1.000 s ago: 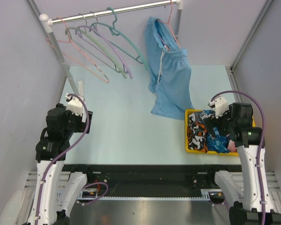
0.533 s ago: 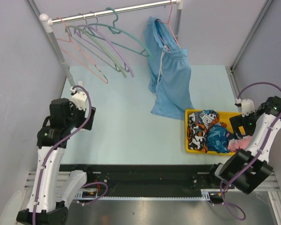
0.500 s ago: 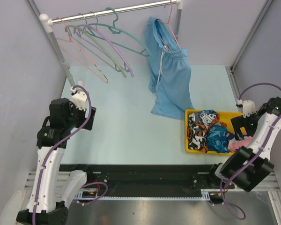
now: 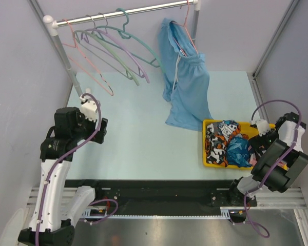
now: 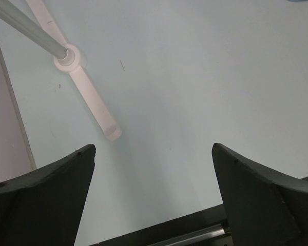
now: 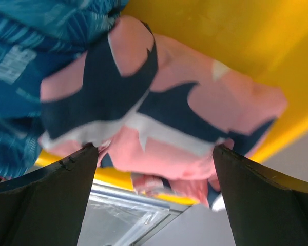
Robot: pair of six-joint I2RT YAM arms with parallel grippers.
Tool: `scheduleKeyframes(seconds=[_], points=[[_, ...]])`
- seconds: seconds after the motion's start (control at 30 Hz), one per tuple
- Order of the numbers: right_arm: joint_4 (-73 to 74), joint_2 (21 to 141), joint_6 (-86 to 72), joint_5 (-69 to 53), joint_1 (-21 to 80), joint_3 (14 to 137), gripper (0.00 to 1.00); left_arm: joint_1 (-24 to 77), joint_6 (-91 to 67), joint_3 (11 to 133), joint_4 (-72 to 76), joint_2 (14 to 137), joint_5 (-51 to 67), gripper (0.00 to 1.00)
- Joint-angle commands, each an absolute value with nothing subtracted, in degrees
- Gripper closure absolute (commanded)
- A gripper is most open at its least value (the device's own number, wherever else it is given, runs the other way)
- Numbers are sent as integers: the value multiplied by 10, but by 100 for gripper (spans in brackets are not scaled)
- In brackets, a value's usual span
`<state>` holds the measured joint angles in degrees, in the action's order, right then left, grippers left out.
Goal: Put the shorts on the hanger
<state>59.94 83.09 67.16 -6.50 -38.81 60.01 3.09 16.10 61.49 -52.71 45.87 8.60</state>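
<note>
The pink shorts (image 6: pixel 195 110) with navy and white blotches lie in the right end of the yellow bin (image 6: pixel 236 31). In the right wrist view they fill the space just past my fingers. In the top view my right arm hides them. My right gripper (image 6: pixel 154 148) is open and points down at the shorts, at the bin's right end in the top view (image 4: pixel 256 147). The teal hanger (image 4: pixel 141 45) hangs on the rail, rightmost of the empty hangers. My left gripper (image 5: pixel 151 148) is open and empty over bare table at the left (image 4: pixel 101 130).
Light-blue shorts (image 4: pixel 187 87) hang from a pink hanger on the rail (image 4: pixel 128 13). Pink, purple and pale green hangers (image 4: pixel 100 56) hang left of the teal one. The bin (image 4: pixel 215 165) also holds black-orange-white clothes (image 4: pixel 218 141) and blue cloth (image 4: pixel 238 148). The rack's foot (image 5: pixel 69 56) stands ahead of my left gripper.
My right arm swung out to the right, then folded down over the bin's right end. My left arm moved slightly away from its base. The hangers sway.
</note>
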Motion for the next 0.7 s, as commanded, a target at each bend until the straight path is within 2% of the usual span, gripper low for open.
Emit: scheduleKeyframes(seconds=[0.0, 0.1, 0.2, 0.23, 0.3, 0.33, 0.37, 0.4, 0.43, 0.53, 0.67], points=[[543, 856, 683, -33, -375, 564, 0, 29, 167, 640, -528, 457, 102, 0], [523, 866, 689, -23, -381, 543, 0, 29, 160, 638, -527, 454, 119, 0], [524, 866, 703, -17, -388, 534, 11, 29, 159, 638, -532, 446, 153, 0], [528, 858, 707, -16, -391, 535, 24, 29, 162, 637, -531, 443, 164, 0], [536, 844, 717, -21, -399, 542, 37, 29, 163, 634, -525, 439, 184, 0], [542, 829, 720, -24, -408, 554, 54, 29, 157, 634, -518, 437, 187, 0], [542, 819, 720, -30, -411, 561, 66, 29, 152, 634, -513, 436, 187, 0], [537, 812, 713, -32, -415, 569, 89, 29, 149, 634, -508, 435, 194, 0], [529, 808, 708, -35, -421, 580, 100, 29, 142, 635, -500, 432, 199, 0], [552, 800, 691, -58, -431, 645, 100, 29, 135, 637, -489, 425, 228, 0], [660, 804, 664, -152, -428, 815, 100, 29, 127, 640, -481, 414, 250, 0]])
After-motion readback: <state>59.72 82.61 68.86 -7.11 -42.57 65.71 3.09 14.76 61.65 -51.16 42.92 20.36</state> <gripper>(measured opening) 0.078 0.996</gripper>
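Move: Under my open right hand lie the pink-and-navy shorts in the yellow basket, their middle about 2 cm ahead, neither left nor right, and some 3 cm below. The blue packet is roughly 13 cm to my right hand's left and 2 cm ahead; the black-and-orange bundle about 20 cm left and 4 cm ahead, both at much the same depth. From my left hand the shorts are far off: some 75 cm right, 2 cm back and 20 cm below. I sink my right hand about 3 cm into the pink-and-navy shorts and close the fingers on their near part at the bottom. Keeping the pinch, I pull up some 6 cm, slowly and then fast, edging left and finally a little forward. My left hand, open and empty, drifts about 4 cm right, rising slightly and turning clockwise. ##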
